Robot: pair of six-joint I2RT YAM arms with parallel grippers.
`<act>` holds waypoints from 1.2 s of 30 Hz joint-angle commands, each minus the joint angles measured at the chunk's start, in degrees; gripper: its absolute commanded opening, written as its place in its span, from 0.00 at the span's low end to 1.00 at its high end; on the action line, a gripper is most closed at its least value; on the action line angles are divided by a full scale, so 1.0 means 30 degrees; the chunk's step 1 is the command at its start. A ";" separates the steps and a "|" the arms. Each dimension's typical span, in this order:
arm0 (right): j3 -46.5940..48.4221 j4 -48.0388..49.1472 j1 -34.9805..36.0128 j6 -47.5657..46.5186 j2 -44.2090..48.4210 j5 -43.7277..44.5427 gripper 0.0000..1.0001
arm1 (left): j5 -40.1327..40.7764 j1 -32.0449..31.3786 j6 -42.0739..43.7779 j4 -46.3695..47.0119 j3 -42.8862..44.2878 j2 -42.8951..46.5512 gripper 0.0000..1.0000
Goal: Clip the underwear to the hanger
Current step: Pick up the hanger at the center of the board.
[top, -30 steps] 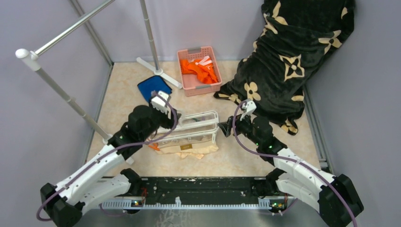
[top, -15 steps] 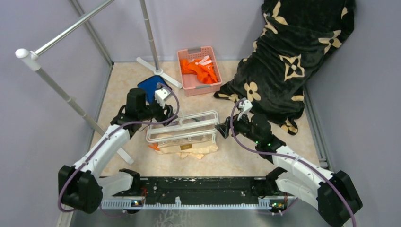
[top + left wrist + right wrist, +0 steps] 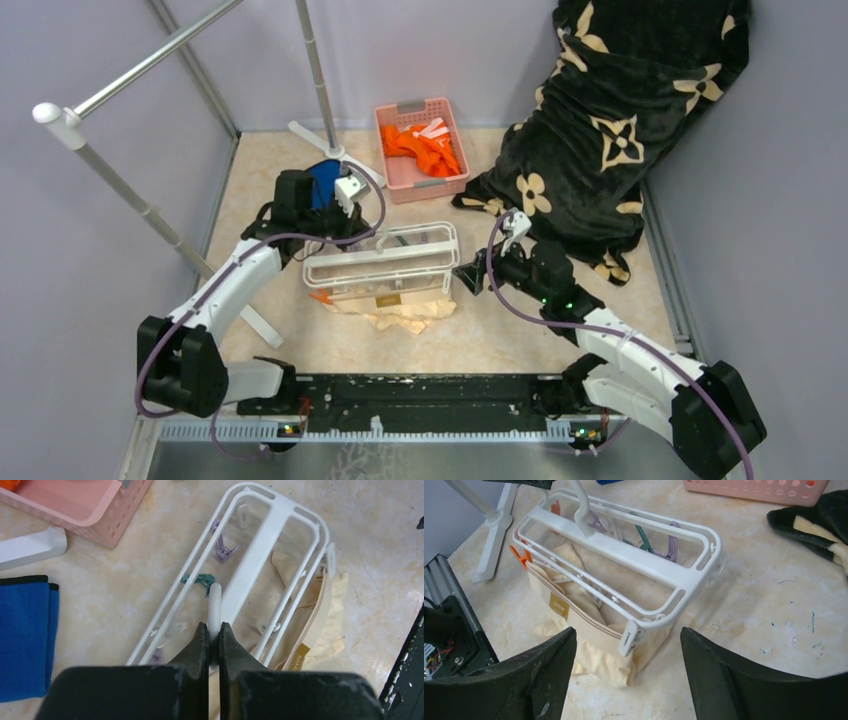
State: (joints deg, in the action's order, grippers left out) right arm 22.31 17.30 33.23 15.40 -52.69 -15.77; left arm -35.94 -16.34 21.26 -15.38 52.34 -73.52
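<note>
The white hanger (image 3: 380, 265) lies tilted over the pale peach underwear (image 3: 400, 312) in the middle of the floor. My left gripper (image 3: 214, 627) is shut on the hanger's white hook (image 3: 215, 600), seen from behind the frame (image 3: 272, 530). The underwear (image 3: 327, 605) spreads under the near bars. My right gripper (image 3: 628, 640) is open, low at the hanger's right end (image 3: 624, 555). A white corner clip (image 3: 629, 636) sits between its fingers, on the underwear's waistband (image 3: 589, 625). An orange clip (image 3: 519, 555) holds the waistband's other end. In the top view the right gripper (image 3: 462, 278) is just right of the frame.
A pink basket (image 3: 400, 175) of orange clothes stands at the back. A blue folded cloth (image 3: 322, 180) lies by my left wrist. A black flowered blanket (image 3: 620, 120) fills the back right. The grey rack pole (image 3: 130, 205) and its white foot (image 3: 335, 152) stand at the left.
My left gripper came down and shut on the hanger's hook. The hanger shifted slightly left and tilted. The right gripper stayed open and edged towards the frame's end.
</note>
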 commanded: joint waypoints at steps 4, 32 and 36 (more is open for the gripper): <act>0.1756 -0.0386 0.0150 -0.1047 0.2396 0.1709 0.75 | -0.1815 0.0239 -0.0859 -0.0286 0.1901 0.2227 0.00; 2.1175 -1.6808 0.0142 -1.1348 -0.0111 -0.5994 0.74 | -0.5585 0.0231 0.1509 -0.4320 1.3243 0.1891 0.00; 2.1417 -1.7328 0.0143 -1.1562 -0.1111 -0.7509 0.72 | -0.6244 0.0231 0.1297 -0.3813 1.2031 0.2613 0.00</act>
State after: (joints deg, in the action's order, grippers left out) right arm 84.47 -29.32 33.26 -16.03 -53.32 -32.34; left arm -49.21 -15.97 23.46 -30.41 89.69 -69.06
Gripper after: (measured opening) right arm 0.731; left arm 0.041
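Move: The left hand already has the hanger by its hook; the hanger's middle lies about 4 cm back, 3 cm to the right and 6 cm below. From that hand, the underwear is some 15 cm back and 5 cm right, and the blue cloth 11 cm ahead and 8 cm left, both roughly 15 cm down. The hanger's middle lies about 19 cm left of the right hand, 2 cm ahead and slightly lower. Left hand, still pinching the hook, lifts the hanger some 26 cm; open right hand rises alongside, tipping up. ##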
